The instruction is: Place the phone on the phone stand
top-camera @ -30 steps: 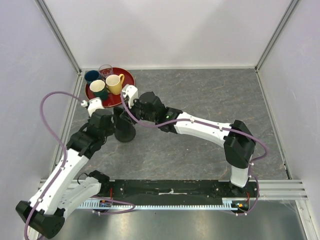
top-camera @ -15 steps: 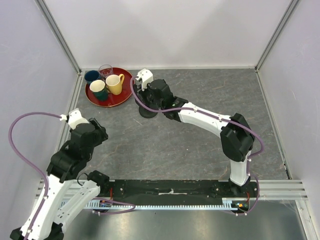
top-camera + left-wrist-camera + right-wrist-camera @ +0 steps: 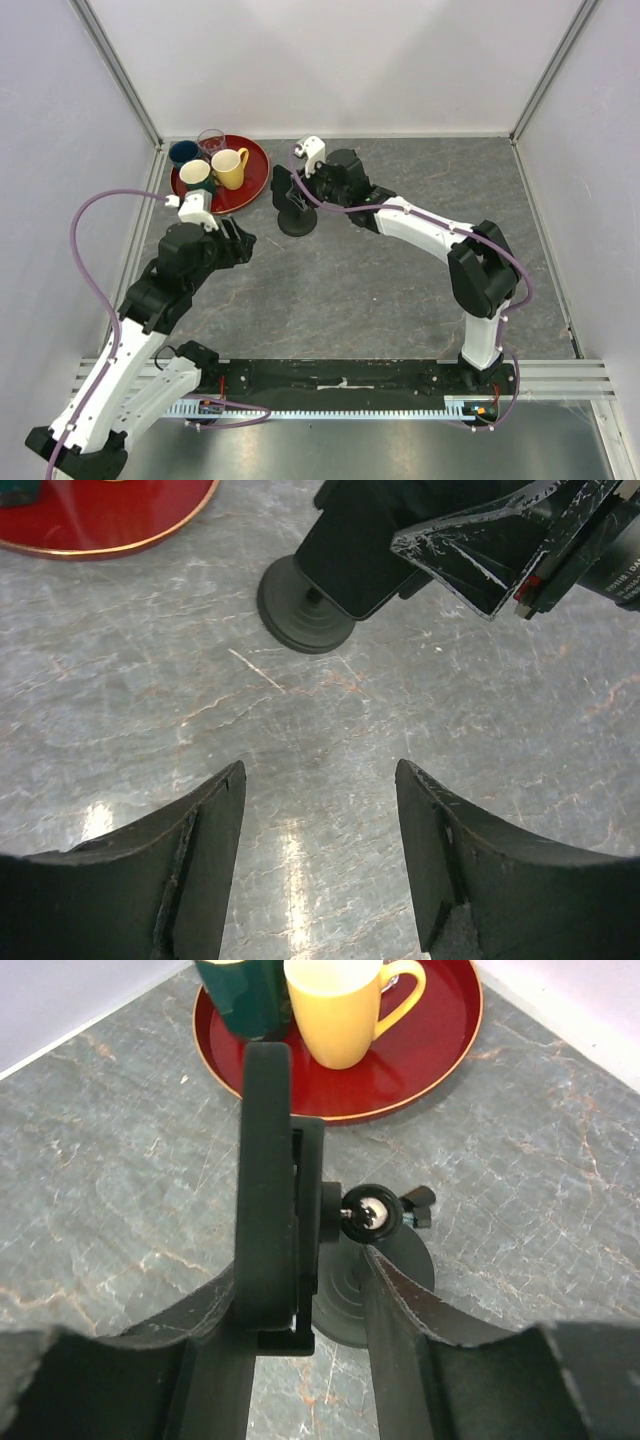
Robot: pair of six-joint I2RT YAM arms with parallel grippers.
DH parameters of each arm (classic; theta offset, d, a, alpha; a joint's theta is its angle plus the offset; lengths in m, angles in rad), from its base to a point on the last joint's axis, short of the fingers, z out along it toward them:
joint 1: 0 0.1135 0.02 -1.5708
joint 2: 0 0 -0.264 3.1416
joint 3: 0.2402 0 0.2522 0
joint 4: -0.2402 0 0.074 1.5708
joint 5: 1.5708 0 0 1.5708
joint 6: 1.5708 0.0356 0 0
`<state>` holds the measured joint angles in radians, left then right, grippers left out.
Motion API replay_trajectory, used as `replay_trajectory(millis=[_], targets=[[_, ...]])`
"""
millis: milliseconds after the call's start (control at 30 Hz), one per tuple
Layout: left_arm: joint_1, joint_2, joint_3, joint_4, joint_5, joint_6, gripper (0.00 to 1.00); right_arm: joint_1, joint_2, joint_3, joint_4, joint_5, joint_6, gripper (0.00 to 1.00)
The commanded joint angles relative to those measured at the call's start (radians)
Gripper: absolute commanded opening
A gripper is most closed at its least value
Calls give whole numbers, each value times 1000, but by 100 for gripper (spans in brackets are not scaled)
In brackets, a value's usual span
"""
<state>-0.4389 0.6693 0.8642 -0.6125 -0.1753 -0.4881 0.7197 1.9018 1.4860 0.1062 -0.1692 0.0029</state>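
Note:
The black phone (image 3: 265,1160) stands on its edge in the clamp bracket of the phone stand (image 3: 395,1270), whose round disc base rests on the table. My right gripper (image 3: 305,1270) straddles the phone and bracket. Its jaws are parted, and a gap shows between the bracket and its right finger (image 3: 400,1330). From above, the phone (image 3: 283,190) sits over the stand base (image 3: 298,226), with the right gripper (image 3: 300,190) at it. My left gripper (image 3: 320,780) is open and holds nothing. It hovers over bare table short of the stand base (image 3: 305,610) and the phone (image 3: 360,550), and from above the left gripper (image 3: 240,240) is seen left of the stand.
A red tray (image 3: 255,160) with several mugs and a glass stands at the back left, close behind the stand. A yellow mug (image 3: 340,1005) is the nearest of them. The enclosure walls rise at the left, back and right.
The right gripper went from beside the left gripper to the spot near the tray, and its jaws have parted. The left arm pulled back, then swung forward again with wider jaws.

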Motion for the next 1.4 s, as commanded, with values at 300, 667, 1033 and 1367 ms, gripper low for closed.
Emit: replay_trajectory(millis=[300,667,1033,1367], targets=[[3,375,272,69,166,316,91,-118,-248,-167,113,-383,82,98],[5,717,556,82,188,487,95,-262,-386,-294,193,-395,106,98],[31,822,608,109,304,624,98,-322,-408,-360,308,-441,172,98],[35,897,665,102,319,674,98,-338,-426,-379,328,-452,178,98]])
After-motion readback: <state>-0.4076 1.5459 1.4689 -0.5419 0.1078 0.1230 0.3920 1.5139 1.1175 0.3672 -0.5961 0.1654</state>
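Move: Ahead of the left hand, about 17 cm out and 10 cm to its right, the phone leans upright in the phone stand, some 3 cm lower than the hand. The stand's base sits 3 cm farther out and 3 cm farther right than the phone, roughly 16 cm below the hand; the yellow mug is some 12 cm beyond the phone and 14 cm to its left. From the right hand the phone's middle is about 2 cm ahead and 3 cm left, at its height. Reaching forward about 16 cm and some 9 cm to the right, the left hand spreads its fingers wide, rolls its left side up and turns some 30 degrees clockwise until its fingertips straddle the phone's two long edges. Meanwhile the right hand opens fully and backs off the phone to the right, then upwards, and waits clear of it. ##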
